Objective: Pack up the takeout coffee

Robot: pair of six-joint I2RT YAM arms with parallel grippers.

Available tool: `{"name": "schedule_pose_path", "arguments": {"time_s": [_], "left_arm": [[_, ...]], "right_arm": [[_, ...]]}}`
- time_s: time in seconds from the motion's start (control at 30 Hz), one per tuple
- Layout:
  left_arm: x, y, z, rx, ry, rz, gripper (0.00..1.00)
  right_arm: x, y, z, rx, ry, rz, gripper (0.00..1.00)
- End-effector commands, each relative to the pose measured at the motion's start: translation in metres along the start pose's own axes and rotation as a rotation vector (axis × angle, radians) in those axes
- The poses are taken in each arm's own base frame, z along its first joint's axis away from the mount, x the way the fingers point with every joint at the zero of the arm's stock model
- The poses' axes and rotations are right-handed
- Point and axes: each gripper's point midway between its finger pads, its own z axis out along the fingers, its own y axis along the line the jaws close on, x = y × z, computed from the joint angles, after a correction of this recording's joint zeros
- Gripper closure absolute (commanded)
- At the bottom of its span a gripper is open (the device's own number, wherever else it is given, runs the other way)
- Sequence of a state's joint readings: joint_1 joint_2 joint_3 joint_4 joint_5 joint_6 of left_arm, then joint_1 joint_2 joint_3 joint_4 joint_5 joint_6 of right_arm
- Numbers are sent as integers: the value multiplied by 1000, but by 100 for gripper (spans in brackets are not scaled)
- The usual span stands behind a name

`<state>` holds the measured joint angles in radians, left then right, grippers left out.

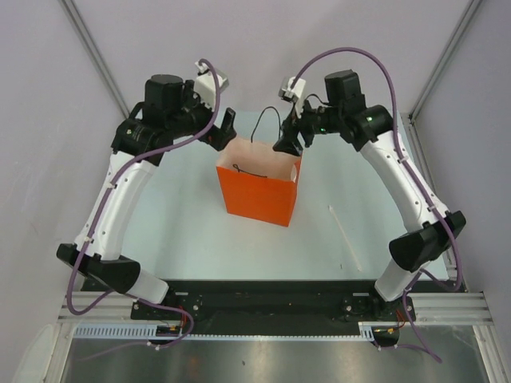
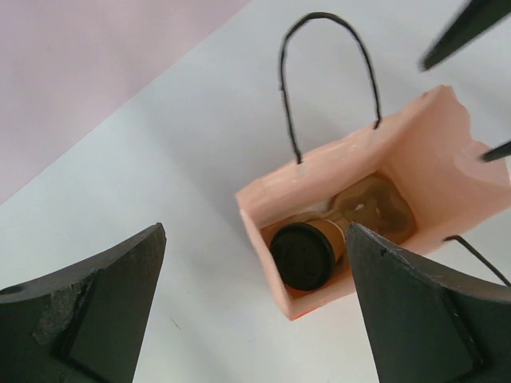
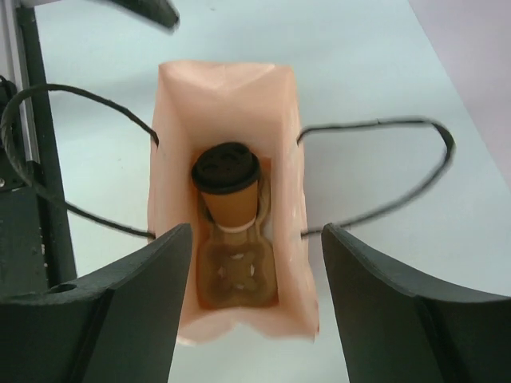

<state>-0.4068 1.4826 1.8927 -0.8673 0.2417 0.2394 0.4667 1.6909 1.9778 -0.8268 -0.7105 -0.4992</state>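
Note:
The takeout coffee (image 3: 230,191), a tan paper cup with a black lid (image 2: 302,255), stands inside the orange paper bag (image 1: 257,195), set in one slot of a brown pulp carrier (image 3: 237,270) on the bag's floor. In the top view the bag's walls hide the cup. My right gripper (image 3: 255,311) hangs open above the bag's mouth, nothing between its fingers (image 3: 136,311). At the bag's far left corner my left gripper (image 2: 255,319) is wide open and empty, above the table beside the bag. In the top view both grippers, left (image 1: 228,128) and right (image 1: 287,141), flank the bag's back rim.
The bag's black cord handles (image 3: 375,171) stand up on both sides. A thin white stick (image 1: 345,238) lies on the table right of the bag. Purple walls close in the table at the back and on both sides.

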Motion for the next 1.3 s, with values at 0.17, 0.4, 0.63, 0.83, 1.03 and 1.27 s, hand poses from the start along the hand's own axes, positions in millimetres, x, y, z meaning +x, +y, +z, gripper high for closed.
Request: {"name": "schedule_pose_path", "arguments": {"time_s": [0.17,0.4,0.63,0.83,1.03,1.27], "left_arm": [[3,68,-34,-151,-91,-206,0],[37,78,-29,-184,-56,-269,0],[58,68,-26,-162,-51,-330,0],[80,64,-33,-184,-43,-352,1],[103,58,-53,-220,-14,-379,1],[114,56,-59,-233,18,-387,0]], "right_arm": [[82,16,-110,291,236,237,30],[231,53,-145,407,643,410,37],[297,52,-134,423,800,551,42],[331,45,-111,371,870,632,54],[361,45,-84,313,905,745,57],[388,32,-66,332,928,757,65]]}}
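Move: The straw lies on the table some 22 cm to the right hand's right, about 12 cm back and 36 cm below. The packed bag's middle is roughly 5 cm left of that hand, 2 cm back and 25 cm down. From the left hand, the straw is some 32 cm to the right, 13 cm back and 38 cm below. Right hand drops some 30 cm, swings right over the straw, fingers turning down, narrowing; left hand withdraws leftward. ##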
